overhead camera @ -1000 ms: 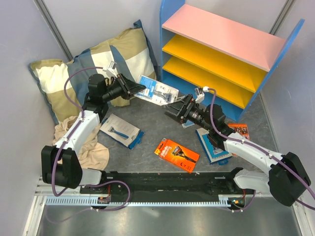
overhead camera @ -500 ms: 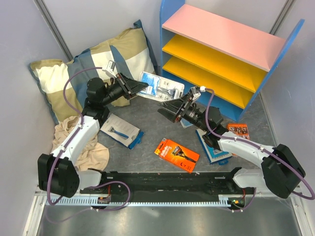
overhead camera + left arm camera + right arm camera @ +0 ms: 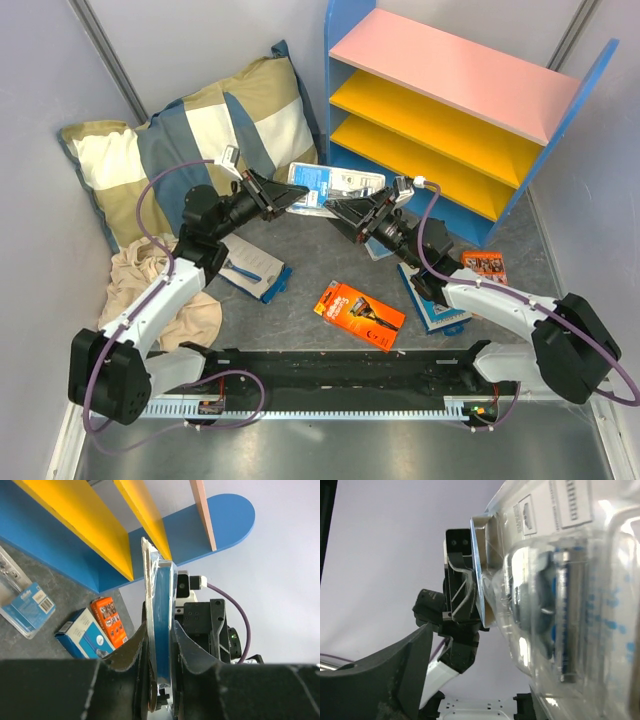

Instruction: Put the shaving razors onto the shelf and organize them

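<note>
My left gripper is shut on one end of a clear blister razor pack on a light-blue card and holds it in the air in front of the shelf. The left wrist view shows this pack edge-on between my fingers. My right gripper is open at the pack's other end, with its fingers on either side of it. In the right wrist view the blister fills the right side, beside one dark finger; the other finger is hidden. The shelf's pink and yellow boards are bare.
On the grey floor lie an orange razor box, a blue/white box under the left arm, a blue box, a small orange box and another pack. A checked pillow and beige cloth lie at the left.
My left gripper has carried the blister pack a little to the right. My right gripper has moved up to it and now sits at the pack's free end.
</note>
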Controlling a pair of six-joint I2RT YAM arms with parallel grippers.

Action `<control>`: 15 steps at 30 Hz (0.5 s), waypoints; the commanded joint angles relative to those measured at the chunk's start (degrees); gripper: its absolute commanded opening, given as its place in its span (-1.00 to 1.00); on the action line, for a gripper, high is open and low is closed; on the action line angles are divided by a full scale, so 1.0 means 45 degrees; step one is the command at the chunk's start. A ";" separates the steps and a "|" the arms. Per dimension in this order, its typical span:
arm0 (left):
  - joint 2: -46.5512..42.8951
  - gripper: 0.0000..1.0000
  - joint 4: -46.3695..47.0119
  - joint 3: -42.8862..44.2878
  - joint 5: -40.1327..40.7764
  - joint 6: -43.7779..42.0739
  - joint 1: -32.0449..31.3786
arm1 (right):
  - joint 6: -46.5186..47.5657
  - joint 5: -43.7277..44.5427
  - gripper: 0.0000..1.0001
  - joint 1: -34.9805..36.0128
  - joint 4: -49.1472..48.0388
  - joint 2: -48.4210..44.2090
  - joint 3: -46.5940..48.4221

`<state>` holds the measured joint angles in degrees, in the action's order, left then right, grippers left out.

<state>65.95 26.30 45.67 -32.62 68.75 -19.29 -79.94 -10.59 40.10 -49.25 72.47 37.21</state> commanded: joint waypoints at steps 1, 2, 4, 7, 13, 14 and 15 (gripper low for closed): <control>-0.0671 -0.77 0.0737 -0.0558 -0.0017 0.0464 -0.0381 | 0.0167 0.0478 0.45 -0.0004 -0.1417 0.0146 0.0577; -0.0749 -0.75 0.0737 -0.0772 0.0003 0.0426 -0.0440 | 0.0167 0.0498 0.28 -0.0004 -0.1398 0.0166 0.0578; -0.1062 -0.74 0.0737 -0.1142 0.0139 0.0425 -0.0518 | 0.0031 0.0595 0.17 -0.0043 -0.1456 0.0127 0.0482; -0.1587 -0.71 0.0737 -0.1670 0.0412 0.0309 -0.0869 | 0.0011 0.0635 -0.02 -0.0180 -0.1438 0.0068 0.0325; -0.2428 -0.64 0.0678 -0.2647 0.0920 0.0035 -0.1631 | -0.0164 0.0459 -0.39 -0.0492 -0.1787 0.0088 0.0111; -0.2488 -0.64 0.0659 -0.2765 0.0940 0.0015 -0.1806 | -0.0204 0.0420 -0.42 -0.0589 -0.1866 0.0088 0.0071; -0.2546 -0.63 0.0658 -0.2882 0.0960 -0.0004 -0.1885 | -0.0223 0.0381 -0.43 -0.0648 -0.1886 0.0049 0.0051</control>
<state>56.18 29.54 35.24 -25.63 69.67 -24.77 -79.75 -9.21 38.26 -49.98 73.78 37.06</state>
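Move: Just ahead of the open right fingers, about 4 cm out and 1 cm left, is the middle of the razor pack that the left hand holds by its left end. The pack's middle is some 7 cm to the left hand's right, 1 cm farther out and level. About 28 cm below the right hand lie the second razor pack, 11 cm out and 6 cm right, and the orange pack, 9 cm back and 2 cm right. Drawing its held end of the razor pack back about 4 cm and sinking slightly, the left hand keeps its grip. The right hand eases some 2 cm forward, drifts a little right, and closes its fingers from nearly wide to about half open, pinching the pack's near right part between them before the closing stops. ##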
